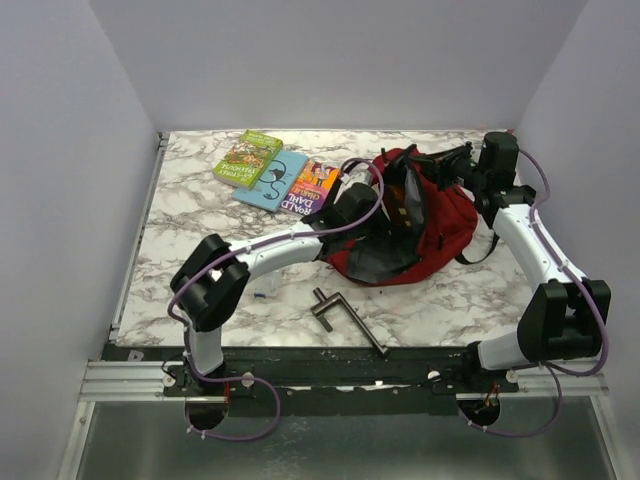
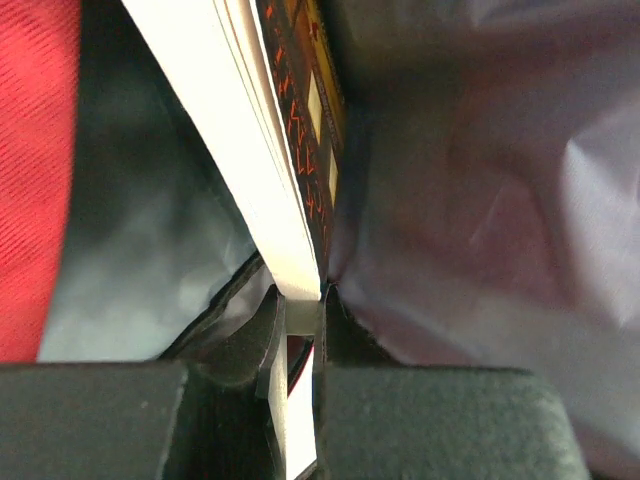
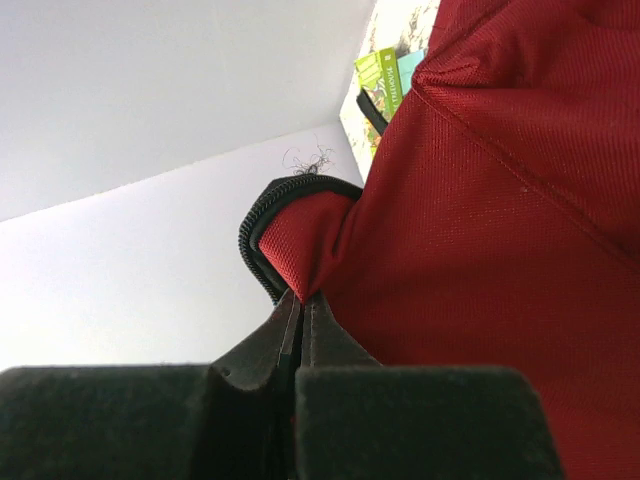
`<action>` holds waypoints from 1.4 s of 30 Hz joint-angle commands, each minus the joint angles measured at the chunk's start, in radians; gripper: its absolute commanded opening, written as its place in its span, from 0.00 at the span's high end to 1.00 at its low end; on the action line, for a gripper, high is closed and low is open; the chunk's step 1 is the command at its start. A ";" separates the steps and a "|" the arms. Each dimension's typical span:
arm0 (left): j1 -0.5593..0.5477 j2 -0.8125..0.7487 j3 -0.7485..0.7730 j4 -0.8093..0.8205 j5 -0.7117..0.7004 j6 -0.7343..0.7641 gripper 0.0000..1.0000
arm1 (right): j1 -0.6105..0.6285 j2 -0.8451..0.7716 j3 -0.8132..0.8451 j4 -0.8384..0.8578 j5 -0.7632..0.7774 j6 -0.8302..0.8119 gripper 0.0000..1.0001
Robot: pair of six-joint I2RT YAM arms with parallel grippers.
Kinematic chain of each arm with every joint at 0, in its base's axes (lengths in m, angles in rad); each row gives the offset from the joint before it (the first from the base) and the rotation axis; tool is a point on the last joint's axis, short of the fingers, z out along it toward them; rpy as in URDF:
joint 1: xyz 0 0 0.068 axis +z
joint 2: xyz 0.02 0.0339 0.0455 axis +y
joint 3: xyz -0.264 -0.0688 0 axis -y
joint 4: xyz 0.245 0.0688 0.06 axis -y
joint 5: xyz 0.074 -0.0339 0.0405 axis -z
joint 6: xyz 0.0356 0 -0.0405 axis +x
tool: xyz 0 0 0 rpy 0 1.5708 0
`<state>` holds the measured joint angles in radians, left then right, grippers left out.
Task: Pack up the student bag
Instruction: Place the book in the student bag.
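The student bag [image 1: 440, 225], dark red with black zippers, lies open at the right middle of the table. My left gripper [image 2: 298, 310] reaches inside the student bag [image 2: 40, 170], shut on a book [image 2: 270, 170] with white pages and a dark cover with red and yellow print. Grey lining [image 2: 480, 230] surrounds the book. In the top view the book [image 1: 408, 198] stands in the bag's mouth. My right gripper [image 3: 302, 298] is shut on a fold of the student bag's red fabric [image 3: 500, 220] beside the zipper edge [image 3: 262, 215], and it holds that edge up at the bag's far side [image 1: 440, 163].
Three books lie at the back left: a green one [image 1: 247, 158], a blue one [image 1: 270, 182] and a purple-orange one [image 1: 312, 188]. A metal U-shaped tool [image 1: 345, 315] lies near the front edge. Black straps [image 1: 480, 250] trail to the bag's right. Grey walls enclose the table.
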<state>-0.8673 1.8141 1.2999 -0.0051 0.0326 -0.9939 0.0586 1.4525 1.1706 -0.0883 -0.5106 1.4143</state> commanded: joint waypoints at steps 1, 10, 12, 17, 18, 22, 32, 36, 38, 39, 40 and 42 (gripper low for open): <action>-0.053 0.108 0.157 0.104 -0.062 -0.115 1.00 | 0.001 -0.091 -0.031 0.188 -0.021 0.134 0.99; -0.064 0.325 0.320 0.151 0.035 -0.191 1.00 | 0.001 -0.113 -0.062 0.199 -0.001 0.126 0.99; -0.060 0.309 0.295 0.154 0.039 -0.172 0.86 | -0.002 -0.128 -0.091 0.189 0.028 0.099 0.99; -0.029 0.242 0.211 0.152 0.158 -0.162 0.53 | -0.052 -0.133 -0.164 0.170 0.036 0.022 0.99; -0.020 0.228 0.191 0.153 0.200 -0.172 0.49 | -0.052 -0.135 -0.178 0.173 0.033 0.007 0.99; 0.007 0.185 0.149 0.151 0.300 -0.175 0.29 | -0.089 -0.144 -0.206 0.149 0.046 -0.062 0.99; 0.044 -0.067 0.001 0.027 0.403 0.050 0.23 | -0.090 -0.131 -0.132 0.011 0.071 -0.375 1.00; 0.138 -0.273 -0.180 0.007 0.383 0.152 0.22 | -0.091 -0.119 -0.129 -0.039 0.040 -0.535 0.99; 0.218 -0.367 -0.250 -0.017 0.373 0.181 0.21 | -0.091 -0.114 -0.137 -0.048 0.027 -0.575 0.99; 0.274 -0.410 -0.278 -0.023 0.367 0.190 0.20 | -0.091 -0.110 -0.142 -0.045 0.014 -0.585 0.99; 0.333 -0.444 -0.310 -0.024 0.360 0.191 0.20 | -0.090 -0.106 -0.146 -0.037 -0.002 -0.591 0.99; 0.453 -0.496 -0.358 -0.028 0.331 0.181 0.19 | -0.089 -0.095 -0.150 -0.025 -0.029 -0.595 0.99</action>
<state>-0.6209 1.4300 1.0416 0.0124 0.4110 -0.8768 -0.0227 1.3476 1.0092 -0.1112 -0.4854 0.9176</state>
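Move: The left gripper already holds the book in the mouth of the student bag. The bag's middle lies about 7 cm to its right, 4 cm ahead and some 5 cm lower. On the table roughly 14 cm below, the Dahl book lies about 20 cm left and 11 cm ahead; the metal bracket lies 10 cm left and 20 cm back. From the right gripper, pinching the rim, the bag's middle is 7 cm back, 2 cm right and 17 cm below. Push the book about 9 cm to the right and a little down and forward, deeper into the bag, with the left gripper. Open wide to let go, ease back, then swing up and left out of the bag. Keep the right fingers shut on the rim, bringing it some 5 cm down and to the right while rolling its left side down. ##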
